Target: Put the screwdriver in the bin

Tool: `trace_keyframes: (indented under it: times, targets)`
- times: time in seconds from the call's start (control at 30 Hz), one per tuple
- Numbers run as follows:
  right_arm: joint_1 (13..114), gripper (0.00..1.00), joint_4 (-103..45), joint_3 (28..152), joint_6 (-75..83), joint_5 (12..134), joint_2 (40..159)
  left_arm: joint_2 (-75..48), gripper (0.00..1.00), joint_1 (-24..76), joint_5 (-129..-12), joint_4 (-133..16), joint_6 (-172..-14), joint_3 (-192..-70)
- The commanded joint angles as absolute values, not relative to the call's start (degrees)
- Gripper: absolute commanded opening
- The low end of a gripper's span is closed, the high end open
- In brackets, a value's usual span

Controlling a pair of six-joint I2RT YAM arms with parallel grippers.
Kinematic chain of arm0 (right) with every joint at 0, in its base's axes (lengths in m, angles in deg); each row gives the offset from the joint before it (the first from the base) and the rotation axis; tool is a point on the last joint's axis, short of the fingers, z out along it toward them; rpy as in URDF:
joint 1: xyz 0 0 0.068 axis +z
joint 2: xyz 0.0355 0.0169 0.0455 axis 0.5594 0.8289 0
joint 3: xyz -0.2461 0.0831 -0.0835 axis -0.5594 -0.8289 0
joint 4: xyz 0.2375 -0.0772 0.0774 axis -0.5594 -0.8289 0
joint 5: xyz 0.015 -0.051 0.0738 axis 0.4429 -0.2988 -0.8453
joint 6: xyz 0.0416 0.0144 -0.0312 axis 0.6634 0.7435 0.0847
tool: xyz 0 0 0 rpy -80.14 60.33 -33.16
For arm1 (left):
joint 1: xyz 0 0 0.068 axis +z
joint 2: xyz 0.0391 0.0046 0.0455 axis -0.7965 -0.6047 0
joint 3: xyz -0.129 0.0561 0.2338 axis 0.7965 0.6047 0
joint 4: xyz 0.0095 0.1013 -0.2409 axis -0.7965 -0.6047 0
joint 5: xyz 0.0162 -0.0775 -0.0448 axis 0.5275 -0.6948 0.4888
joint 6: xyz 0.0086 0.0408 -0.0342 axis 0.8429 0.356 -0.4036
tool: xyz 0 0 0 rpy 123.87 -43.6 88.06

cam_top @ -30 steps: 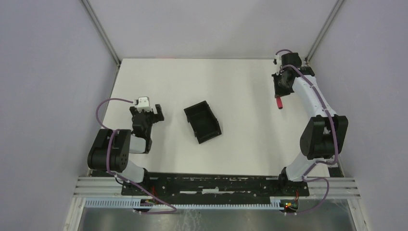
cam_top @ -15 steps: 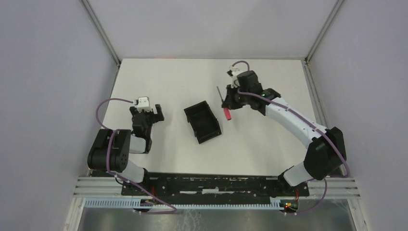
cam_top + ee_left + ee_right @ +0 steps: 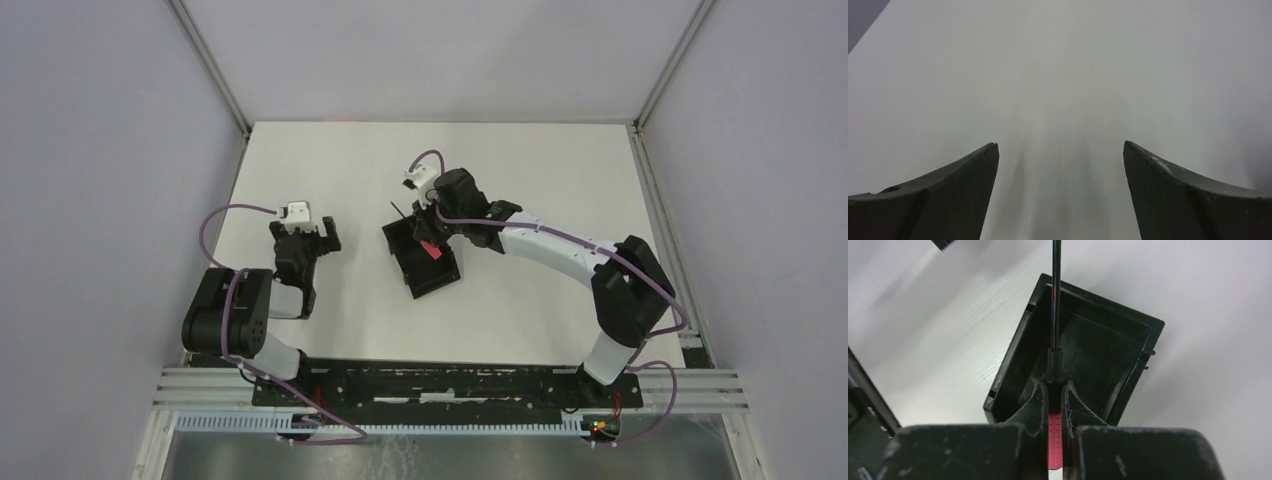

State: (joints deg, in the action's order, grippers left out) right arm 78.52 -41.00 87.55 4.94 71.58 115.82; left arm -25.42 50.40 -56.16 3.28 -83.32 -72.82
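My right gripper (image 3: 428,232) (image 3: 1054,384) is shut on the screwdriver (image 3: 431,249) (image 3: 1055,437), whose red handle sits between the fingers while its thin black shaft points out ahead. It hangs right over the black bin (image 3: 422,256) (image 3: 1083,347), which lies at the table's middle. In the right wrist view the shaft crosses the bin's hollow and passes over its far rim. Well to the left of the bin, my left gripper (image 3: 318,236) (image 3: 1060,145) rests low over the white table, open, with nothing between its fingers.
The white table (image 3: 520,180) is walled by grey panels at the back and sides. The left arm's base (image 3: 232,318) and the black rail (image 3: 450,380) stand at the near edge.
My right arm has swung from the far right corner leftward across the table with the screwdriver, and now holds it over the bin. The left arm has stayed still.
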Motion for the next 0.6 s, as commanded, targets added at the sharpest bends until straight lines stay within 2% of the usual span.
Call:
trace_keyframes:
  times: [0.0, 0.27, 0.3, 0.37, 0.4, 0.47, 0.57]
  targets:
    - [79.75, 0.0, -35.31, 85.1, -2.22, 74.0, 118.64, -25.67, 1.0, 50.17, -56.01, 6.31, -82.35, -73.06]
    - [80.31, 0.01, -33.69, 79.04, -5.3, 74.8, 117.81, -25.67, 1.0, 50.17, -56.03, 6.31, -82.36, -73.06]
    - [80.46, 0.09, -34.14, 79.19, -5.25, 74.82, 118.36, -25.67, 1.0, 50.17, -56.06, 6.31, -82.35, -73.06]
    - [80.5, 0.38, -34.67, 79.73, -4.59, 74.35, 119.22, -25.67, 1.0, 50.2, -56.03, 6.31, -82.35, -73.06]
    - [80.52, 0.49, -34.72, 80.18, -3.89, 74.03, 119.29, -25.67, 1.0, 50.21, -56.04, 6.31, -82.36, -73.06]
    - [80.61, 0.56, -34.51, 81.0, -2.75, 74.29, 118.79, -25.67, 1.0, 50.22, -56.05, 6.31, -82.36, -73.06]
    - [80.68, 0.58, -34.49, 82.2, 1.27, 77.09, 116.51, -25.69, 1.0, 50.25, -56.02, 6.31, -82.35, -73.06]
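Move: The right hand already holds the screwdriver, its shaft pointing ahead and to the left, above the bin. The bin's middle lies almost straight below this hand, about 12 cm down, roughly 1 cm back and 1 cm left. The idle left gripper stands some 28 cm left of the right hand, 5 cm farther out and 7 cm lower. From the left hand the bin is around 27 cm to the right, 6 cm back and 5 cm below. Keeping its pinch on the screwdriver where handle meets shaft, the right hand lowers it about 7 cm into the bin, drifting slightly back and tilting some 10 degrees. It then stays put while the fingers open a little past half and let go. ##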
